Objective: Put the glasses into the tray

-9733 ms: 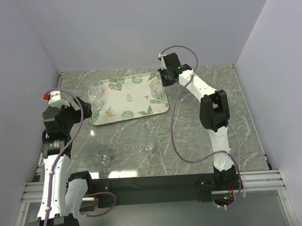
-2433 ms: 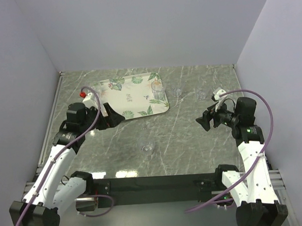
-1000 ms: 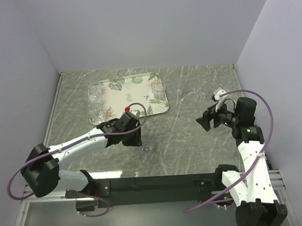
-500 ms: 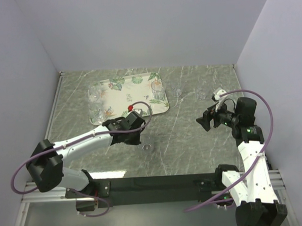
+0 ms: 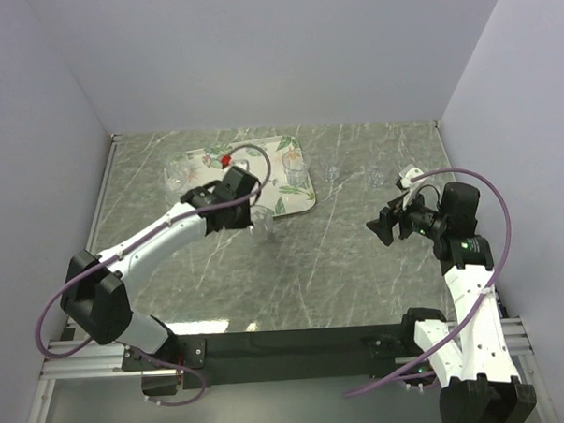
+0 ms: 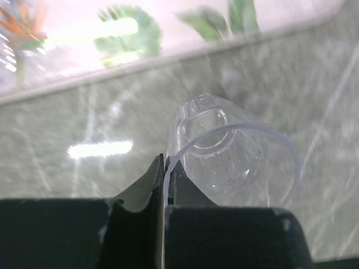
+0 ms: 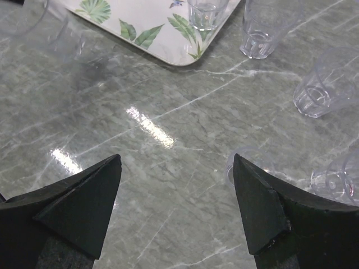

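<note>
My left gripper [image 5: 256, 219] is shut on the rim of a clear glass [image 5: 263, 227], pinching the wall between its fingertips [image 6: 165, 166]. The held glass [image 6: 224, 150] hangs tilted above the marble just in front of the leaf-print tray [image 5: 222, 161], whose near rim [image 6: 168, 53] shows blurred in the left wrist view. Two glasses stand at the tray's left end and another glass [image 5: 295, 168] at its right end. My right gripper [image 5: 380, 228] hovers open and empty over the table on the right [image 7: 176, 168].
Four loose glasses [image 5: 332, 172] [image 5: 376, 177] stand on the marble right of the tray. The right wrist view shows several loose glasses [image 7: 261, 31] [image 7: 317, 92] [image 7: 336, 179] near the open jaws, one glass [image 7: 242, 162] beside the right finger. Grey walls enclose the table.
My left gripper shut on the glass at the table's front middle, lifted it and carried it back toward the tray's near edge. The right arm has moved away from the tray and opened its gripper.
</note>
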`<state>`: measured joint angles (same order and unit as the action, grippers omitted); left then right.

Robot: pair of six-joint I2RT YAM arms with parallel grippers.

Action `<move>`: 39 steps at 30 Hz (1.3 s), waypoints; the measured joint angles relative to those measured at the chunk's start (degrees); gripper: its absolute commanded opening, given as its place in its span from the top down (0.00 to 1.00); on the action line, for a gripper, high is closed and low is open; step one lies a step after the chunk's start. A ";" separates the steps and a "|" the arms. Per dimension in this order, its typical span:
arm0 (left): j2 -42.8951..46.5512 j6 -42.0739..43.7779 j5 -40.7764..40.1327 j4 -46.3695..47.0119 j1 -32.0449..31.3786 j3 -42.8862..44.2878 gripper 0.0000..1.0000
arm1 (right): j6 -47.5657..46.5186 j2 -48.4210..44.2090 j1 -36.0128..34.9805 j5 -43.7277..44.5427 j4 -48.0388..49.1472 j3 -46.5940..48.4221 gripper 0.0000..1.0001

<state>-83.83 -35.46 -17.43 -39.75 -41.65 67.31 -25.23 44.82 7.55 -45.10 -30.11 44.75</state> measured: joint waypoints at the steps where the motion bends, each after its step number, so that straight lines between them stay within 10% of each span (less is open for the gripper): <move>1: -0.59 0.63 -0.02 -0.02 1.68 1.14 1.00 | 0.00 -0.09 0.00 0.00 0.00 0.00 0.13; 18: -20.15 6.58 0.74 0.57 22.53 21.81 1.00 | 0.02 -0.83 0.13 0.22 0.00 0.00 0.13; 39: -36.85 9.33 2.71 0.94 31.85 37.29 1.00 | 0.02 -0.87 0.59 0.68 0.02 0.00 0.13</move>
<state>-120.68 -26.13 -14.72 -38.81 -9.80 104.60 -25.21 43.94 8.14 -44.42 -30.09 44.75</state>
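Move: The left hand holds a glass by its rim. The free spot in the tray's left part lies about 24 cm ahead of this hand, 12 cm left and 13 cm below. Two glasses already stand along the tray's left end, one 23 cm ahead and 24 cm left, the other 11 cm ahead and 24 cm left; a third stands 23 cm ahead and 14 cm right, all about 8 cm lower. From the right hand the spot is some 27 cm ahead, 46 cm left, 21 cm down. Forward and to the left in one quick sweep, some 23 cm out and 15 cm across, the left hand carries the glass over the tray's near edge towards the free spot beside the two standing glasses. It rises about 2 cm at first, then sinks about 5 cm, slowing, while turning some 25 degrees counter-clockwise; the shut fingers keep their pinch on the rim. ##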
